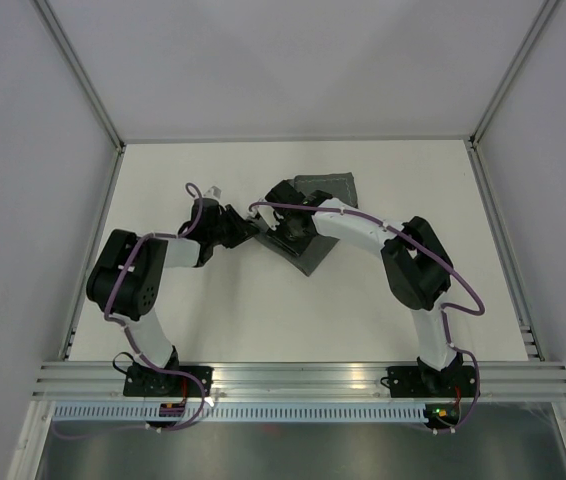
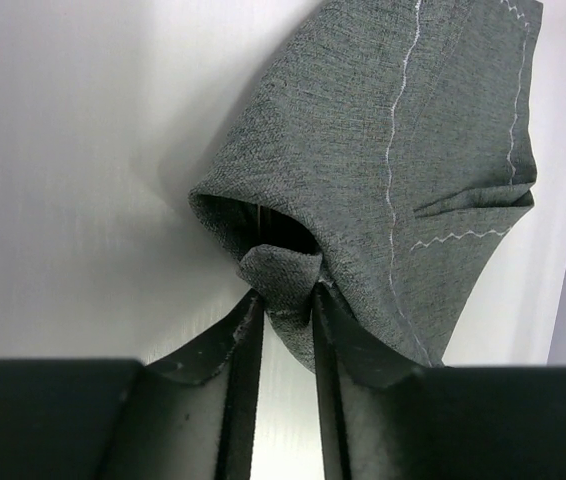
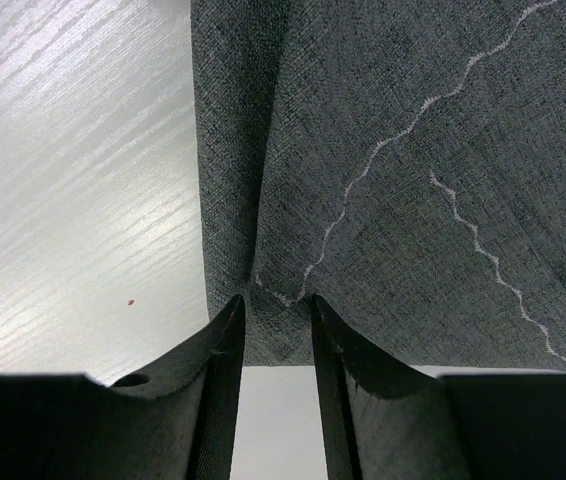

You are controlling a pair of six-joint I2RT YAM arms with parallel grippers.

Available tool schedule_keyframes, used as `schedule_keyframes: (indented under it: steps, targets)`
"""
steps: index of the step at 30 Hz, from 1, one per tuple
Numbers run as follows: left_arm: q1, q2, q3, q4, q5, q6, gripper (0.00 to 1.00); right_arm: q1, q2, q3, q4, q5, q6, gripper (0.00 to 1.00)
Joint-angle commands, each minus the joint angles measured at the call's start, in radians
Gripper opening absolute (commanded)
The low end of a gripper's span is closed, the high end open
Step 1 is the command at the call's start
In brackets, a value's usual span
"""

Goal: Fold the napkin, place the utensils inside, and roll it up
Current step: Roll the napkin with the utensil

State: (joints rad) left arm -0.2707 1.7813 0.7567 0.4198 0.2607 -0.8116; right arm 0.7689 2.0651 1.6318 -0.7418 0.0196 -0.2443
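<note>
The dark grey napkin (image 1: 328,188) lies bunched and partly folded at the middle back of the white table, between my two arms. My left gripper (image 1: 256,228) reaches in from the left. In the left wrist view it (image 2: 285,298) is closing on a puckered corner of the napkin (image 2: 383,150), and the cloth arches up into a hollow fold behind the tips. My right gripper (image 1: 281,238) comes from the right and covers part of the cloth. In the right wrist view it (image 3: 276,305) is partly open at the hemmed edge of the napkin (image 3: 413,200), which creases upward from the tips. The utensils are out of view.
White walls and metal corner posts (image 1: 88,90) close in the table (image 1: 263,310) on three sides. An aluminium rail (image 1: 303,378) carrying both arm bases runs along the near edge. A tiny red speck (image 3: 130,301) sits on the tabletop left of the right fingers.
</note>
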Motion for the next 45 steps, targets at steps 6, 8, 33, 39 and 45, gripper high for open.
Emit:
schedule_keyframes:
  steps: [6, 8, 33, 39, 45]
  targets:
    - [-0.010, 0.027, 0.049, 0.011, -0.011, -0.026, 0.19, -0.003, 0.032, 0.034, -0.018, 0.016, -0.009, 0.43]
    - [-0.012, 0.030, 0.053, 0.010, -0.011, -0.026, 0.14, -0.003, 0.036, 0.036, -0.018, 0.017, -0.010, 0.41]
    - [-0.012, 0.075, 0.079, 0.024, -0.017, -0.066, 0.05, -0.014, -0.057, 0.128, -0.085, 0.111, -0.039, 0.11]
    - [-0.012, 0.092, 0.089, 0.023, -0.031, -0.092, 0.05, -0.014, -0.108, 0.054, -0.073, 0.114, -0.053, 0.11]
    - [-0.012, 0.089, 0.089, 0.036, -0.041, -0.107, 0.05, -0.013, -0.120, -0.024, -0.062, 0.070, -0.056, 0.10]
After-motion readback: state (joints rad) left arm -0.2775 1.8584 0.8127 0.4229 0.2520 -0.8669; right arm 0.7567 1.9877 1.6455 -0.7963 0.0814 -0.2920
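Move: The napkin's folded left end is right at the left fingertips, barely 1 cm ahead and 1 cm lower. From that hand, the napkin's near corner is about 10 cm back and 11 cm to the right. The stitched fold that the right hand goes for lies about 2 cm below its fingertips, almost straight under them. From the right hand, the near corner is some 5 cm back and 1 cm left, the far right corner about 19 cm ahead and 12 cm right. The napkin's stitched fold is pinched by the right fingers, which sink just over 1 cm, close, then lift about 5 cm, swinging forward and then back and to the right. Meanwhile the left fingers shut on the folded left end, easing forward 1 cm and then pressing down about as much. ##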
